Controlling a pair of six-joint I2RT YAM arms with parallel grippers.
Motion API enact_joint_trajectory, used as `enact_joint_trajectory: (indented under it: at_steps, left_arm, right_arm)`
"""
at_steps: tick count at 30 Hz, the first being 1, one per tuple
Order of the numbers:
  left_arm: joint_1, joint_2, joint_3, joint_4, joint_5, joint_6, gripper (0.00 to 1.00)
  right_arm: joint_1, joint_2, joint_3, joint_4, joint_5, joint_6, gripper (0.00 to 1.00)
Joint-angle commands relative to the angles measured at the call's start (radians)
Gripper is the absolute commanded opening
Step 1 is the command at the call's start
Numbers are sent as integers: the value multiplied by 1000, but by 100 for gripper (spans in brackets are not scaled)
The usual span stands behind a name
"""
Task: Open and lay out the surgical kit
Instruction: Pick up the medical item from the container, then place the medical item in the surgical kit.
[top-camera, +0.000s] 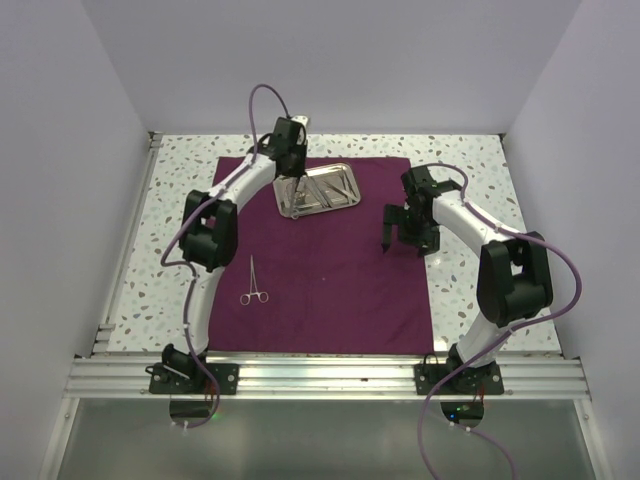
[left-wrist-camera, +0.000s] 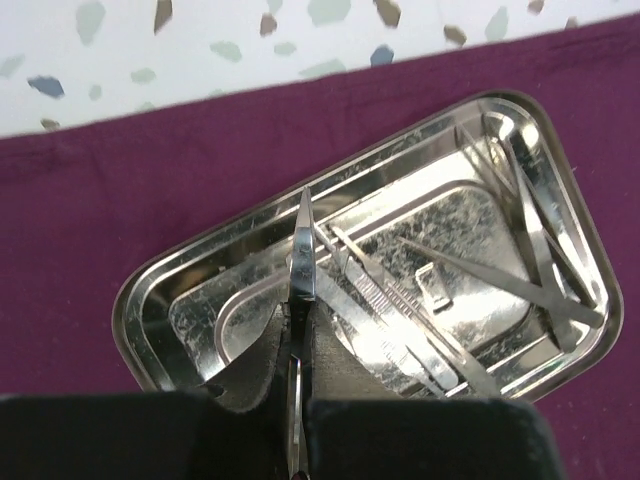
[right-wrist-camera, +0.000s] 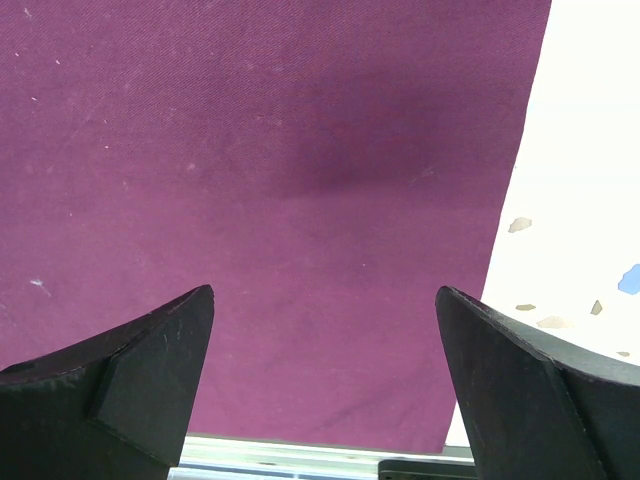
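Note:
The maroon cloth (top-camera: 330, 290) lies spread flat on the table. Near its far edge sits the steel tray (top-camera: 345, 170), and my left gripper (top-camera: 291, 183) hangs over the tray's left part. In the left wrist view that gripper (left-wrist-camera: 298, 320) is shut on a thin pointed silver instrument (left-wrist-camera: 303, 250), apparently the scissors, tip pointing away over the tray (left-wrist-camera: 140, 300). Tweezers (left-wrist-camera: 540, 240) and a flat ruled handle (left-wrist-camera: 390, 310) lie in the tray. Forceps (top-camera: 255, 283) with ring handles rest on the cloth at the left. My right gripper (top-camera: 405, 238) hovers open over the cloth's right side, nothing between its fingers (right-wrist-camera: 160, 370).
White speckled tabletop (top-camera: 480, 180) shows around the cloth, and its right border (right-wrist-camera: 560, 200) appears in the right wrist view. An aluminium rail (top-camera: 320, 375) runs along the near edge with both arm bases on it. White walls close in the left, right and back.

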Motion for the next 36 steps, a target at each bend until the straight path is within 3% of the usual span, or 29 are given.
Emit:
enact_joint_trajectory:
  at_steps: [1,4,12,19,22,28,32,36]
  left_arm:
    - [6,-8,130,32,-21,-22,0]
    - [6,-28,212,61,-23,-18,0]
    - [6,-175,160,160,-61,-13,0]
    - [9,-356,-9,131,-151,13,0]
    - [7,-480,-170,80,-176,-13,0]
    - [-5,-807,-733,48,-162,-100,0]
    - [-11,-974,-958,40,-136,-172,0]
    - [-13,-1013,-1099,92,-106,-208,0]
  right_arm:
    - [-3,-9,13,16,-20,-2,96]
    - [-1,-8,19,13,-21,-2,96]
    - [-1,-20,19,16,-18,-2,96]
    - [-1,-9,12,33,-44,5,96]
    - [-3,-9,21,38,-55,8,96]
    - [-1,-12,13,50,-66,13,96]
    - [0,-14,-19,77,-80,21,96]
    - [0,-15,-33,90,-92,25,96]
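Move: The left hand, already pinching a ring-handled instrument over the tray, has the laid-out clamp on the cloth about 32 cm back and 10 cm to its left, some 5 cm below. The tray's middle is about 4 cm right and 2 cm back; its remaining instruments lie roughly 7 cm right and 1 cm back. From the idle right hand the clamp lies about 34 cm left and 8 cm back. Keeping its pinch, the left hand lifts about 19 cm, then sweeps back-left, sinking, towards the laid-out clamp. ##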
